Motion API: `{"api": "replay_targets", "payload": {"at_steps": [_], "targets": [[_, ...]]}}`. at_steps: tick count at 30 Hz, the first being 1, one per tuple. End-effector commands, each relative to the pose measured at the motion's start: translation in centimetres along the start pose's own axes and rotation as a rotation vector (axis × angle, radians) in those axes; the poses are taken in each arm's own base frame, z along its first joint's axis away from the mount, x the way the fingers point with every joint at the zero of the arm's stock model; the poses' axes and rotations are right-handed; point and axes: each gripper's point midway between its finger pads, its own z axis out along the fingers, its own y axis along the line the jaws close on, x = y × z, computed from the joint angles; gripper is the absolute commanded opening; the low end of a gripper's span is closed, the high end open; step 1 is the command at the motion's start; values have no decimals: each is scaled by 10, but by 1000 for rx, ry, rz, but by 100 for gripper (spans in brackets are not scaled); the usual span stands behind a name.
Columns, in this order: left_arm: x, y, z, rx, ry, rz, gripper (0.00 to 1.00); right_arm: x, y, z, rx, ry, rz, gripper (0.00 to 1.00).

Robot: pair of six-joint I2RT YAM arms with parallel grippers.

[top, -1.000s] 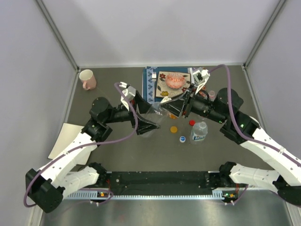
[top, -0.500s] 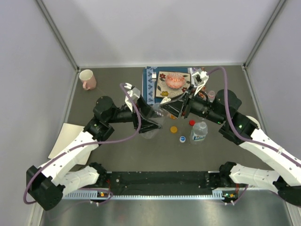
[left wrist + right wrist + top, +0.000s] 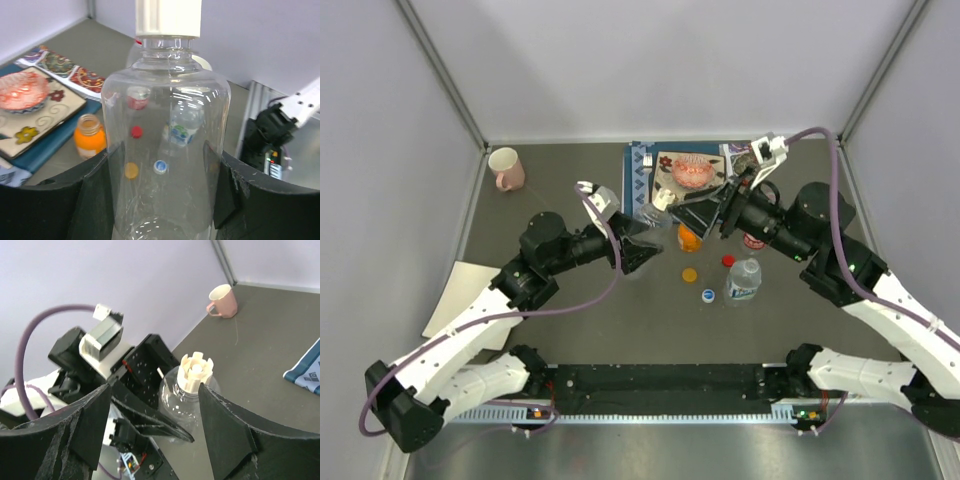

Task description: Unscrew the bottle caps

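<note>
My left gripper (image 3: 640, 250) is shut on the plain clear bottle (image 3: 648, 232), one finger (image 3: 100, 195) on each side of it (image 3: 165, 90). Its white cap (image 3: 663, 199) is on the neck (image 3: 168, 17). My right gripper (image 3: 706, 211) stands open a little right of that cap (image 3: 196, 371), touching nothing. On the table lie the orange cap (image 3: 690, 274), the blue cap (image 3: 708, 296) and the red cap (image 3: 728, 261). The short orange bottle (image 3: 689, 238) and the blue-label bottle (image 3: 744, 280) stand uncapped. The red-label bottle (image 3: 753, 240) is partly hidden under my right arm.
A pink mug (image 3: 506, 168) stands at the back left. A patterned mat with a plate (image 3: 686, 172) lies at the back, just behind both grippers. A sheet of paper (image 3: 460, 290) lies under the left arm near the left wall.
My right gripper has opened, let go of the white cap and drawn back to the right. My left gripper has closed on the clear bottle and shifted it slightly toward the back.
</note>
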Motion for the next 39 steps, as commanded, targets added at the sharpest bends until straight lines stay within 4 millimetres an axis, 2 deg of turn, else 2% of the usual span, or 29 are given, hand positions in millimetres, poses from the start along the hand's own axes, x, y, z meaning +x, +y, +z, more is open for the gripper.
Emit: {"api": "replay_targets", "payload": {"at_steps": [1,5,10,17,29,32,33,36,39], "targets": [[-35,27,-8,-241,-104,130,43,-23,-6,10,97,-51,50,70],[-36,35,-9,-315,-114,145,40,-27,-10,22,130,-57,65,69],[-37,36,-10,-344,-117,164,40,-21,-22,37,187,-33,64,69],[-32,36,-8,-346,-105,162,40,-17,-19,54,192,-15,45,68],[-30,33,-6,-335,-100,164,39,4,-37,80,240,33,39,60],[-30,33,-7,-337,-100,164,39,8,-40,83,243,40,36,48],[-30,32,-6,-334,-100,164,39,8,-40,82,243,41,34,40],[-29,31,-7,-331,-99,164,39,10,-43,81,249,41,28,24],[-30,29,-6,-316,-98,167,40,13,-49,78,268,40,3,11]]}}
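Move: The white cap on the clear bottle held by the left hand is about 6 cm ahead of the open right hand, 3 cm to its left and 4 cm lower. The orange bottle stands about 15 cm ahead of the right hand and 2 cm to its right, with its loose cap 9 cm ahead, 2 cm right, both far below. From the left hand, the white cap sits about 9 cm up, 3 cm ahead and 4 cm right. The right fingertips take a fresh pinch on the white cap from both sides: the hand goes about 7 cm forward, 5 cm left and 5 cm down with a slight tilt, and closes only at the end. Meanwhile the left hand, still gripping the clear bottle, carries it some 4 cm forward and left, turns about 20 degrees counter-clockwise, then holds it steady. ##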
